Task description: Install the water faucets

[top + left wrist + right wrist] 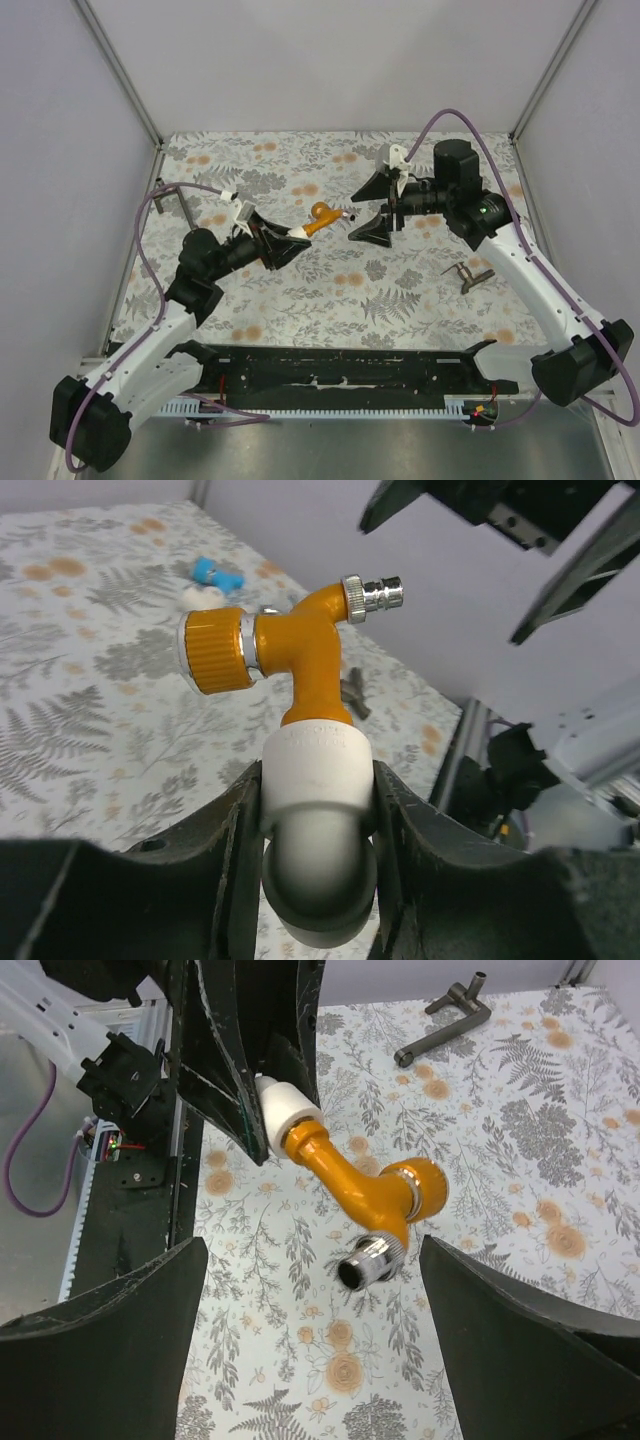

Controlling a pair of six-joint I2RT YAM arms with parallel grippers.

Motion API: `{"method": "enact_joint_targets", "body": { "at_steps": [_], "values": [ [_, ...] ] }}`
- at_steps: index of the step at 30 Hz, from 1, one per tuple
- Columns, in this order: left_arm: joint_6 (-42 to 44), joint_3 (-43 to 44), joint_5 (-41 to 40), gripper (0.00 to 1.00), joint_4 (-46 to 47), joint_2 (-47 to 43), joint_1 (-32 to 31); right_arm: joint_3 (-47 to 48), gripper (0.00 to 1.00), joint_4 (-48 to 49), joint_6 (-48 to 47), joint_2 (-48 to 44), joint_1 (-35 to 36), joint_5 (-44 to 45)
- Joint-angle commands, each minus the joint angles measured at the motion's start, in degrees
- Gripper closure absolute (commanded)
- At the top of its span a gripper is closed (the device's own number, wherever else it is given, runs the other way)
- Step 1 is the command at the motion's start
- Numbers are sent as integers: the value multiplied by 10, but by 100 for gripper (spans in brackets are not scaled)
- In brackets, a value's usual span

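The orange faucet [322, 218] has an orange knob, a chrome spout end and a white elbow fitting at its base. My left gripper [285, 245] is shut on the white fitting [318, 765] and holds the faucet [300, 655] in the air over the middle of the mat. My right gripper [372, 210] is open, just right of the spout tip, not touching it. In the right wrist view the faucet [360, 1185] points its chrome spout [365, 1260] between my spread right gripper [312, 1310] fingers.
A dark metal lever handle [470, 272] lies on the floral mat at the right, another [180, 205] at the left edge [450, 1020]. A small blue and white part [218, 577] lies on the mat. A black rail [340, 370] runs along the near edge.
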Motion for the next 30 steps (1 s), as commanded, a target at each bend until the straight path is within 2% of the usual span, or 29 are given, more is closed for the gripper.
{"method": "enact_joint_targets", "body": {
  "at_steps": [1, 4, 11, 19, 22, 24, 25, 27, 29, 30],
  "values": [
    [-95, 76, 150, 98, 95, 26, 7, -8, 6, 32, -62, -22, 0, -33],
    [-122, 104, 188, 98, 102, 48, 8, -8, 7, 33, -67, -29, 0, -34],
    [-193, 125, 220, 98, 156, 69, 7, -9, 9, 64, -53, -25, 0, -63],
    [-235, 150, 231, 98, 213, 101, 6, -1, 27, 135, 24, 12, -1, -140],
    [-244, 164, 238, 98, 234, 117, 7, 3, 42, 148, 49, 27, 0, -150],
    [-244, 171, 240, 98, 253, 124, 6, 7, 58, 152, 73, 35, 0, -150],
    [-236, 173, 240, 98, 255, 126, 7, 10, 69, 156, 89, 40, -1, -151],
    [-207, 178, 241, 98, 255, 127, 7, 13, 86, 166, 132, 49, 0, -142],
    [-152, 179, 235, 98, 235, 119, 6, 15, 94, 173, 165, 59, 0, -145],
    [-114, 182, 229, 98, 206, 114, 7, 17, 98, 177, 212, 63, -1, -134]
  ]
}}
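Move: Facing the left gripper with its fingers wide open, the right hand has the orange faucet's body about 7 cm to its left, 2 cm ahead and 5 cm below. The left gripper, which holds the faucet by its white end, is some 14 cm to the right hand's left, 3 cm back and 5 cm lower. From the left hand, the open right gripper lies about 14 cm to the right, 3 cm ahead and 5 cm up. Lifting the orange faucet by its still-gripped white end, the left hand rises about 7 cm and goes right towards the right gripper, drawing back before easing forward a little, while turning some 20 degrees clockwise. The right hand comes up about 3 cm and slightly left to meet the faucet, tilts a little, and closes its fingers, pinching the orange arm just behind the knurled nozzle. ##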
